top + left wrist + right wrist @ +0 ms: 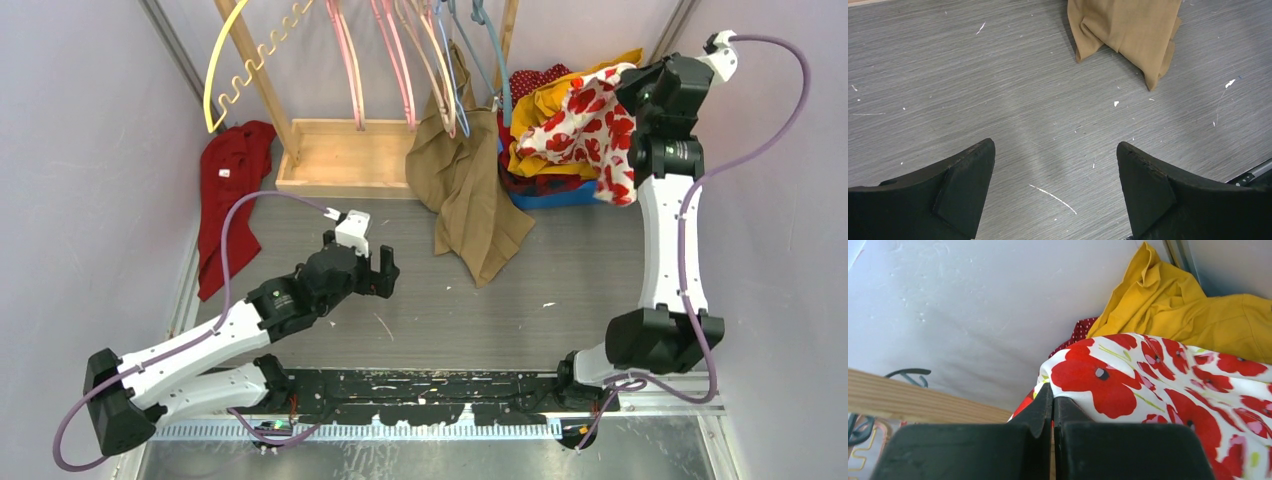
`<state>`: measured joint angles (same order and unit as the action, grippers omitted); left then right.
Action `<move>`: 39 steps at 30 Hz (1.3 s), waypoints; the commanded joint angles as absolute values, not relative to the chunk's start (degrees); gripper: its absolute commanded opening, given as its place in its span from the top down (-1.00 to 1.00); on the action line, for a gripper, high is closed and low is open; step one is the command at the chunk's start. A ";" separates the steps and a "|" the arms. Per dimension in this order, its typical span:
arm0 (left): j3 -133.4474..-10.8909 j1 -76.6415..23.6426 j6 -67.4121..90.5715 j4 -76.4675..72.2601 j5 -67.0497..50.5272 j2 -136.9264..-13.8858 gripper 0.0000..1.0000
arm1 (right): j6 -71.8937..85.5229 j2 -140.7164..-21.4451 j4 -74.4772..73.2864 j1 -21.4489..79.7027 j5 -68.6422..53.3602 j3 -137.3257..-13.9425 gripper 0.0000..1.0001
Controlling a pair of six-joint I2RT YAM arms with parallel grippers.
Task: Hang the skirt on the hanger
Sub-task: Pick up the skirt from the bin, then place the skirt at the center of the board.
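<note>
The skirt (585, 120), white with red poppies, lies on a pile of clothes at the back right. My right gripper (628, 85) is shut on a fold of it. In the right wrist view the two fingers (1040, 407) meet at the edge of the skirt (1158, 385), with my right gripper (1053, 392) pinching the cloth. Several hangers (400, 50) in pink, blue and yellow hang from a wooden rack at the back. My left gripper (385, 270) is open over the bare table left of centre. Nothing lies between its fingers in the left wrist view, where the left gripper (1055, 147) faces the grey tabletop.
A tan garment (465, 190) hangs from one hanger down to the table; its hem (1128, 30) lies ahead of my left gripper. Yellow cloth (560, 100) and other clothes fill a blue bin (560, 195). A red garment (225, 190) lies at the left wall. The rack's wooden base (345, 160) stands behind.
</note>
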<state>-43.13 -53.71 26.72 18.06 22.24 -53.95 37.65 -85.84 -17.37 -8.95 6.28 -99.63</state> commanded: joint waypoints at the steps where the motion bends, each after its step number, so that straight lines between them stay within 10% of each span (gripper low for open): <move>1: -43.10 -53.50 27.46 18.60 21.57 -51.34 -0.81 | 39.08 -76.63 -15.12 -8.70 4.23 -95.44 0.97; 17: -46.54 -53.50 28.32 27.33 14.45 -39.47 -0.76 | 44.22 -51.47 -37.23 -8.70 -20.76 -95.41 0.97; 28: -49.75 -53.50 29.98 33.96 14.62 -35.80 -0.76 | 61.36 -50.85 -20.12 -7.63 -40.06 -85.01 0.97; 39: -52.90 -53.50 29.93 37.11 17.02 -36.21 -0.76 | 43.81 -66.53 -25.48 35.59 -14.87 -89.70 0.97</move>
<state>-49.80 -53.71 29.78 35.40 15.20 -37.39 50.26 -63.31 -28.16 26.79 -24.77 -86.63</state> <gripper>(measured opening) 0.883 0.040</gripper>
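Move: My right hand already holds the floral skirt and takes it to the bare floor between the arms, some 25 cm back, 40 cm to the left and 45 cm below that hand. The blue bin is about 12 cm ahead, 2 cm left and 36 cm below; the tan skirt on its hanger is roughly 9 cm back, 31 cm left and 27 cm below. From my left hand, that floor spot lies about 10 cm right, 2 cm back and 19 cm below. Keeping the pinch on the floral skirt, I draw my right hand back some 25 cm off the bin, rising about 9 cm, then swing it left in front of the tan skirt, 30 cm left in all, sinking again as the wrist turns about 65 degrees counter-clockwise. Meanwhile my empty left hand, still open, lifts about 6 cm and backs off as far, easing left. ##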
